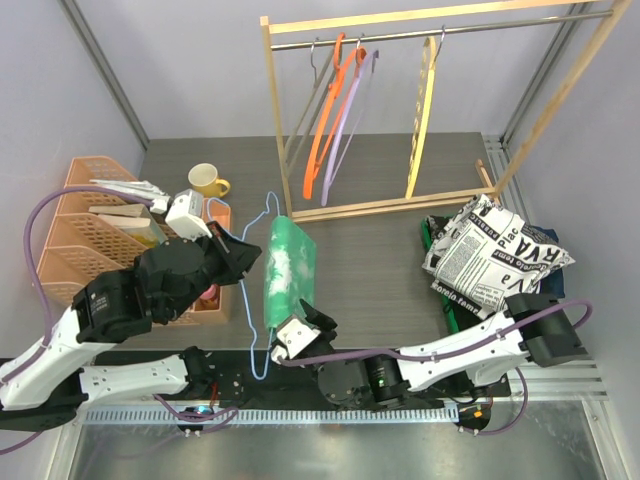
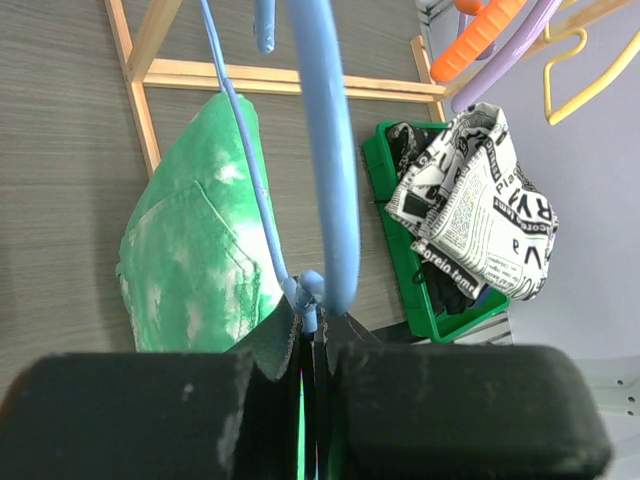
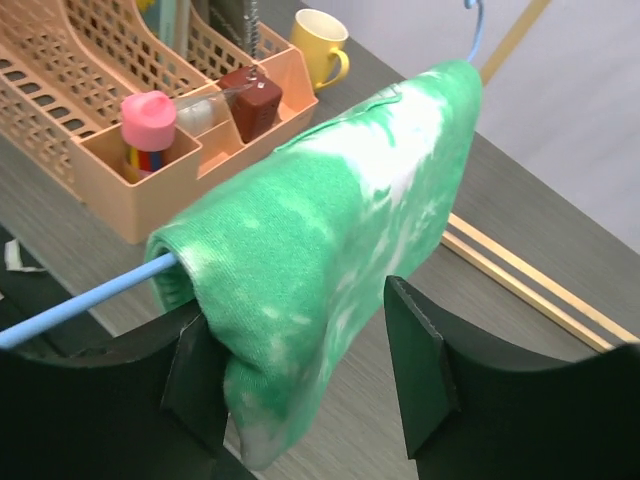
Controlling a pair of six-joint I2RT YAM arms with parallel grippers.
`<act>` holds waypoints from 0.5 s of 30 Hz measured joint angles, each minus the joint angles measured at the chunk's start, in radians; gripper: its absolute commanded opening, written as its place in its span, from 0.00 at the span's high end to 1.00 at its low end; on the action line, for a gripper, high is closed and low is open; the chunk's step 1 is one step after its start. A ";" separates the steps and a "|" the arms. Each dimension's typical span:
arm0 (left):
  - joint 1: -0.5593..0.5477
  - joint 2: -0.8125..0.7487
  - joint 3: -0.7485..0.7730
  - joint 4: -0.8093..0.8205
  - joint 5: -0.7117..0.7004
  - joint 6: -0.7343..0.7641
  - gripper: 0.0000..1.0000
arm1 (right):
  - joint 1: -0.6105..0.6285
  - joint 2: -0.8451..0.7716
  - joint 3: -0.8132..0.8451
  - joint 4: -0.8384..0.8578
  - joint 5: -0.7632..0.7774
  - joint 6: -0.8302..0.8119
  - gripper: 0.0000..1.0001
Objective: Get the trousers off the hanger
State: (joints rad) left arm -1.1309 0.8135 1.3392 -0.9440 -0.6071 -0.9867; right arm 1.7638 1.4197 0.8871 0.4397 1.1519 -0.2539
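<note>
Green-and-white mottled trousers (image 1: 288,268) hang folded over the bar of a light blue hanger (image 1: 262,215), held above the table. My left gripper (image 1: 238,252) is shut on the hanger's neck (image 2: 305,290), just below its hook (image 2: 335,150). My right gripper (image 3: 305,340) stands open astride the near end of the trousers (image 3: 340,230). Its left finger (image 3: 195,375) touches the cloth by the blue bar (image 3: 90,300), while a gap separates the right finger (image 3: 420,370) from it. White newspaper-print trousers (image 1: 495,250) lie on a pile at the right.
The pile sits in a green bin (image 2: 415,290). A wooden rack (image 1: 400,205) at the back carries orange (image 1: 330,120) and yellow (image 1: 425,110) hangers. An orange organiser (image 1: 85,230) and a yellow mug (image 1: 207,180) stand at the left.
</note>
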 measured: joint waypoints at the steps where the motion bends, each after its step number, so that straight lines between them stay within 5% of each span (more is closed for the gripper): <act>1: 0.000 0.002 0.003 -0.004 0.004 0.000 1.00 | -0.003 0.009 -0.014 0.046 0.010 -0.035 0.42; 2: 0.000 0.003 0.006 -0.008 0.008 0.000 0.99 | -0.008 0.020 -0.024 0.087 0.017 -0.064 0.47; 7: 0.001 0.016 0.027 -0.016 0.016 0.002 1.00 | -0.037 0.056 -0.039 0.197 0.016 -0.164 0.99; 15: 0.000 -0.008 0.034 -0.027 0.016 0.003 1.00 | -0.051 -0.039 -0.015 0.046 -0.041 -0.144 0.99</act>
State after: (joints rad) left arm -1.1305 0.8059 1.3727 -0.9714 -0.5911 -0.9833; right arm 1.7126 1.3811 0.8719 0.4854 1.1107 -0.3981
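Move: Just ahead of the right hand's open fingers hangs the near end of the green trousers, their middle about 9 cm forward, 2 cm left and 3 cm below. The pinched neck of the blue hanger sits roughly 12 cm forward, 12 cm left and 11 cm above that hand; the pink-capped pot is level with it, some 25 cm left and 19 cm below. From the left hand, the trousers are about 10 cm right, 3 cm back and 14 cm below. Reaching about 2 cm forward around the near end of the trousers, the right hand tips up a few degrees and shuts its wide-open fingers, pinching the hanging green cloth between them; then it begins to lift, ending 1.5 cm higher and about 1 cm to the right. The left hand keeps its grip on the hanger's neck, rising barely 1 cm. ##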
